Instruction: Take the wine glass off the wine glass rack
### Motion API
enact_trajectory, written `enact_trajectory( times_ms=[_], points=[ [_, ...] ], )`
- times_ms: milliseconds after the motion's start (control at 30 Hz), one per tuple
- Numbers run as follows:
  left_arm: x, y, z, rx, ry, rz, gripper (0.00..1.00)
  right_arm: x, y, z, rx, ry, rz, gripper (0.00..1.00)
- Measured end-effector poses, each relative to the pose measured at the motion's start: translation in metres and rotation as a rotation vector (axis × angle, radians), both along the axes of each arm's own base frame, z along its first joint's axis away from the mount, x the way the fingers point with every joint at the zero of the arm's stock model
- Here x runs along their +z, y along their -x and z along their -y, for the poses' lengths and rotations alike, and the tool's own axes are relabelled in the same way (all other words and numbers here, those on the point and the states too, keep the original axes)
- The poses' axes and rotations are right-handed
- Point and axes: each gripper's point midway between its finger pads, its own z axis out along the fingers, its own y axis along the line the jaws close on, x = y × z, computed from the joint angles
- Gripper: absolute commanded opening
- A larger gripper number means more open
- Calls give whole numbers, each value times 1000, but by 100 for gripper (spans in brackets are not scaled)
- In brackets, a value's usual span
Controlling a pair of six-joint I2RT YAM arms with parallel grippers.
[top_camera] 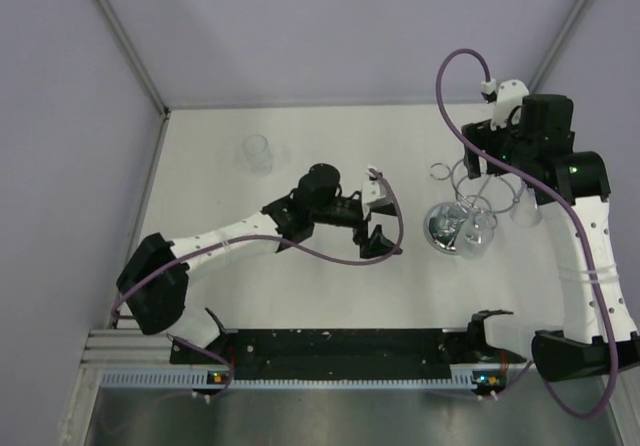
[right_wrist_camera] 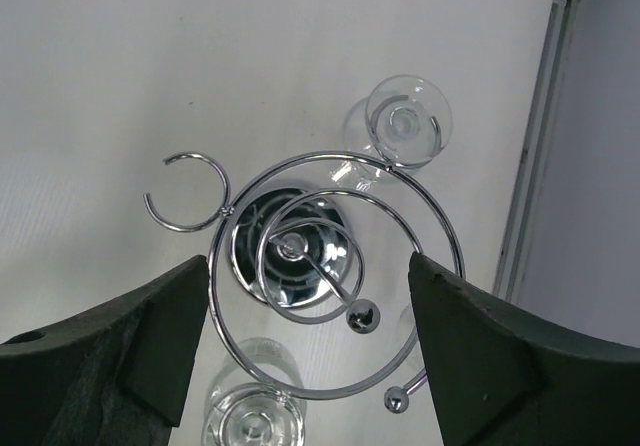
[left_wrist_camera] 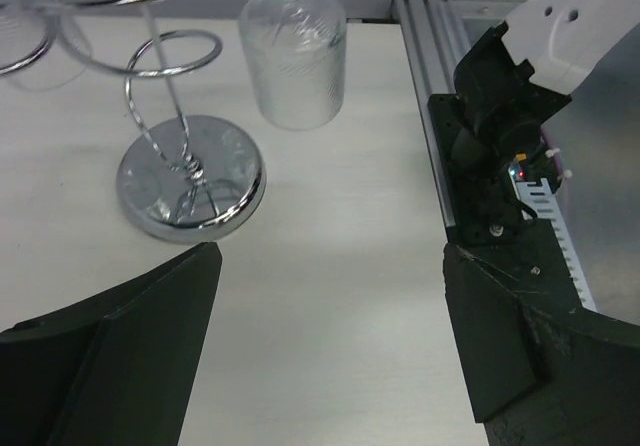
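Observation:
The chrome wine glass rack point(top_camera: 447, 228) stands on the right of the table, its mirror base point(left_wrist_camera: 190, 178) on the white top. In the right wrist view I look straight down on its rings point(right_wrist_camera: 335, 155), with one wine glass point(right_wrist_camera: 405, 121) hanging at the top right and another point(right_wrist_camera: 255, 421) at the bottom. My right gripper point(right_wrist_camera: 310, 286) hovers open above the rack point(top_camera: 487, 166), touching nothing. My left gripper point(top_camera: 371, 222) is open and empty just left of the rack, well above the table point(left_wrist_camera: 330, 336). A hanging glass bowl point(left_wrist_camera: 292, 61) shows ahead of it.
Another clear glass point(top_camera: 258, 153) stands alone on the table at the back left. One rack ring point(right_wrist_camera: 185, 228) holds nothing. The black rail point(top_camera: 330, 351) with the arm bases runs along the near edge. Grey walls close in the back and sides.

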Motion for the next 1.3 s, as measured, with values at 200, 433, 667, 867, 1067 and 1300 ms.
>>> enact_trajectory(
  times_ms=[200,433,667,867,1067,1300],
  points=[
    [-11,30,57,-55,80,15,97,3,9,8,-22,21,1,80],
    [-32,18,119,18,112,-19,98,16,22,35,-152,-90,8,80],
    [-14,2,158,88,174,12,98,17,24,30,-144,-141,0,80],
    [-21,4,169,93,178,-7,98,12,32,25,-128,-163,-8,80],
    [-41,0,179,103,154,-18,98,9,38,21,-120,-178,-16,80],
    [-37,0,195,102,184,-7,94,7,39,20,-114,-182,-23,80]
  ],
)
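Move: The near wine glass, hanging upside down on the rack, is about 20 cm to the left hand's right, roughly level fore and aft, its middle some 8 cm lower. The rack's pole stands 10 cm ahead and 22 cm right; the right glass hangs 32 cm right and 7 cm ahead, and the empty hook is 14 cm right, 15 cm ahead. From the right hand, the near glass lies some 10 cm back, about 1 cm left and 17 cm down. The near wine glass is approached by the left hand, which sweeps about 20 cm to the right, bowing 3 cm back early on, then slows to a creep until its wide-open fingers straddle the glass beneath its foot; its roll shifts some 10 degrees. The right hand, also open, draws back about 4 cm above the rack, its left side tilting up. ##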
